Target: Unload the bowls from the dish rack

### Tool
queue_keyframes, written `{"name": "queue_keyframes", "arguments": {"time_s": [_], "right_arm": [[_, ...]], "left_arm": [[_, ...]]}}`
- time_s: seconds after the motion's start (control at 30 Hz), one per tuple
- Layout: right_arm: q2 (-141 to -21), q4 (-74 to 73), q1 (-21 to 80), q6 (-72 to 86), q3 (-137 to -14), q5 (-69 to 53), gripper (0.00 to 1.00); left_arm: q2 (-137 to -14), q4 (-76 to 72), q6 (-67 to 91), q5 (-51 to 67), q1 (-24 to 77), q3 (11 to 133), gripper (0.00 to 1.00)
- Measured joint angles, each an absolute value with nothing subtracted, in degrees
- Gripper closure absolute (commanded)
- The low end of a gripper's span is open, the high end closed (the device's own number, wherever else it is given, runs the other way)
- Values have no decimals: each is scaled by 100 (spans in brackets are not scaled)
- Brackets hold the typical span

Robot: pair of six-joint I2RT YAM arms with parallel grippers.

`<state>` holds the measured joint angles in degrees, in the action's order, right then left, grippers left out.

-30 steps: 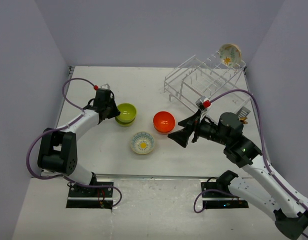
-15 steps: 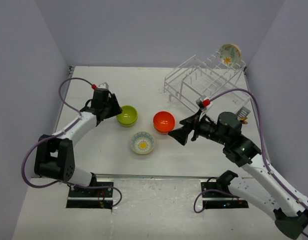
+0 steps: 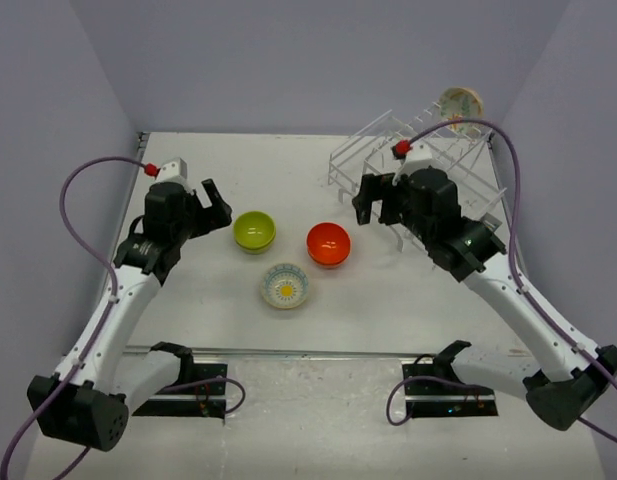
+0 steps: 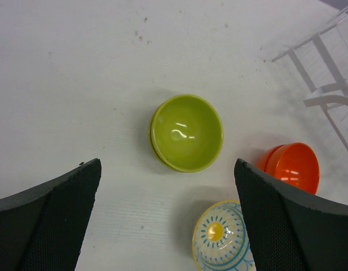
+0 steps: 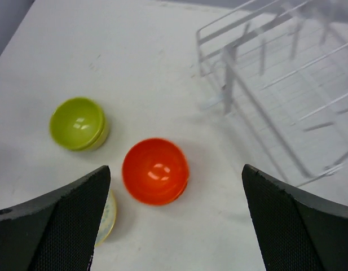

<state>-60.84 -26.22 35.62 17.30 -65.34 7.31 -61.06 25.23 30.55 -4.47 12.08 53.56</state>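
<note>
Three bowls sit upright on the table: a yellow-green bowl, an orange-red bowl and a cream flower-pattern bowl. Another flower-pattern bowl leans at the far right end of the white dish rack. My left gripper hangs open and empty above the table, just left of the yellow-green bowl. Raised between the orange-red bowl and the rack's near end, my right gripper is open and empty too.
The rack stands at the table's back right, its near legs close to the orange-red bowl. Grey walls close in the table on the left, back and right. Purple cables loop off both arms.
My left gripper opened, let go of the yellow-green bowl and lifted back to the left. The right arm swung up and back from beside the orange-red bowl toward the rack.
</note>
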Motion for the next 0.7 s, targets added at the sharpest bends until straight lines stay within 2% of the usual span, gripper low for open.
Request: {"name": "queue_keyframes", "arguments": {"time_s": [0.27,0.43,0.7], "right_arm": [[-8075,-2692,2628,71,-9325,3426,1],[-9537,-2132,1907,-1590,-10698,4447,1],[-11074,-725,1170,-4034,-11039,4753,5]], "left_arm": [[-4115,3306,2397,-947,1208,5570,0],[-3780,3288,2283,-1251,1216,4932,0],[-3986,3393,2226,-1245,1280,4654,0]]}}
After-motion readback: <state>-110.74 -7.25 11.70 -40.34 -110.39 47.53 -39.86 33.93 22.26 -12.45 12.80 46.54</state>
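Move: The patterned bowl, last one in the dish rack, stands some 29 cm ahead of the empty right hand, 24 cm to its right and perhaps 4 cm lower. The rack's middle is about 14 cm ahead, 14 cm right and 17 cm below; the orange bowls sit 6 cm ahead, 10 cm left and 24 cm below. From the left hand that patterned bowl is roughly 25 cm ahead, 62 cm right and 5 cm higher. Forward and to the right in one fast sweep, the right hand travels about 25 cm each way over the dish rack towards the patterned bowl, rising some 12 cm and then dipping 5, fingers staying wide open. On the way it swings clockwise and rolls its left side down. The open left hand backs off about 7 cm from the green bowls and slightly left, going up and then back down. ##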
